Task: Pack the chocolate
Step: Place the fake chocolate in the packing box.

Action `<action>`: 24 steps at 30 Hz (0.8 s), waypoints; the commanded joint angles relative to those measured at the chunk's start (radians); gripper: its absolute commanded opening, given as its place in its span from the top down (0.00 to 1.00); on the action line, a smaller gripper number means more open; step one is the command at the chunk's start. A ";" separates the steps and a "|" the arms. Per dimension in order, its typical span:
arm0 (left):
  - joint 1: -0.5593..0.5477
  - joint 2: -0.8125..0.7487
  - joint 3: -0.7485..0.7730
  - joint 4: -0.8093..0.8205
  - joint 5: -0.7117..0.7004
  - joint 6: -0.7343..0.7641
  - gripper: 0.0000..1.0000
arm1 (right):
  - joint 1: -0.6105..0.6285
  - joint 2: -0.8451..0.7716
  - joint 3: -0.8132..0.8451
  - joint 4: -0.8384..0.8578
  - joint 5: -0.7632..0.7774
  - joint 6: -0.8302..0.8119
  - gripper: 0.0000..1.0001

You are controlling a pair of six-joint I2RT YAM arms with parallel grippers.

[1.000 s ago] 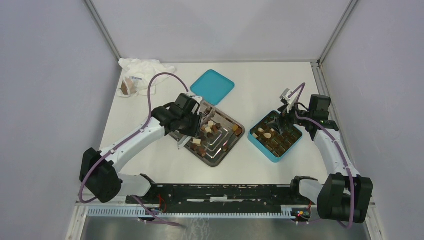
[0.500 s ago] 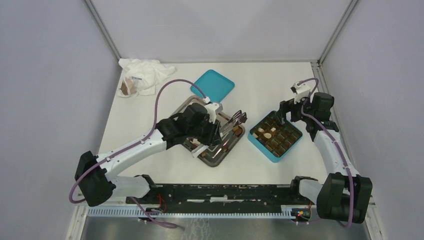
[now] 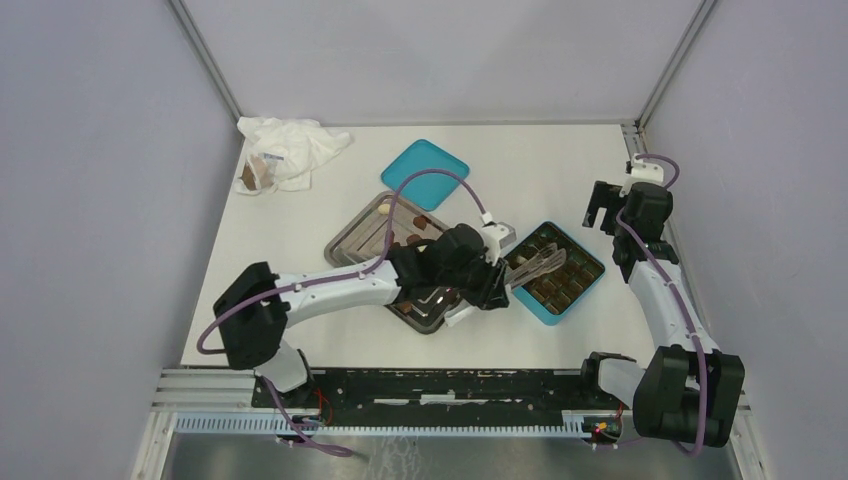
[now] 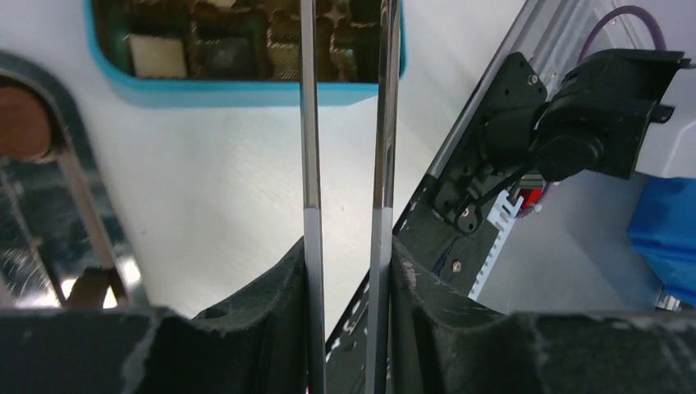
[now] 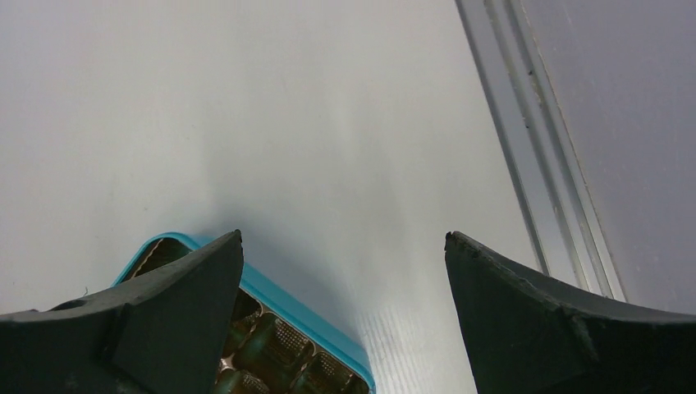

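Note:
My left gripper [image 3: 497, 279] [image 4: 346, 246] is shut on a pair of steel tongs [image 4: 310, 123] whose two arms reach out over the teal box [image 3: 540, 305] [image 4: 246, 92]. I cannot tell whether the tong tips [image 3: 556, 257] carry a piece. The box's brown grid holds chocolate, including a cream piece [image 4: 158, 56]. More chocolate [image 3: 420, 224] lies on the steel tray [image 3: 352, 232], with a round brown disc [image 4: 20, 131] at its edge. My right gripper [image 3: 603, 206] [image 5: 343, 238] hangs open and empty beyond the box's far right corner [image 5: 328, 324].
The teal lid [image 3: 425, 172] lies behind the tray. A crumpled white plastic bag [image 3: 290, 148] with a brown lump sits at the back left corner. The right wall rail [image 5: 525, 164] runs close to my right gripper. The black base rail [image 3: 450, 385] lines the near edge.
My left arm swung right with the tongs, from over the tray to over the teal box. My right gripper pulled back from the box toward the far right, staying open.

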 commanded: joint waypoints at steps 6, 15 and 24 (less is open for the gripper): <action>-0.070 0.248 0.263 0.101 -0.046 -0.027 0.98 | -0.002 -0.015 0.014 0.040 0.150 0.066 0.02; -0.091 0.385 0.429 -0.016 -0.158 0.027 0.97 | -0.002 -0.019 0.011 0.042 0.123 0.062 0.02; -0.090 0.445 0.493 -0.065 -0.190 0.056 0.96 | -0.002 -0.019 0.007 0.045 0.105 0.057 0.02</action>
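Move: The packing box I carry the tongs towards has its middle about 17 cm to the right of my left hand, 5 cm ahead and some 16 cm below. The pale chocolates already in its near-left cells lie about 9 cm to that hand's right and 7 cm ahead; the metal tray is roughly 18 cm to its left and 8 cm ahead. From my right hand the box middle is about 15 cm back, 12 cm to the left and 16 cm below. I keep my left fingers closed on the tongs and sweep them over the packing box, about 10 cm to the right, nearly all of it early on; as that slows I sink some 4 cm and ease 3 cm forward, tipping the tongs slightly steeper so their heads come down towards the cells at the box's right side. My right hand drifts under 2 cm farther right, open and empty, and then waits. ##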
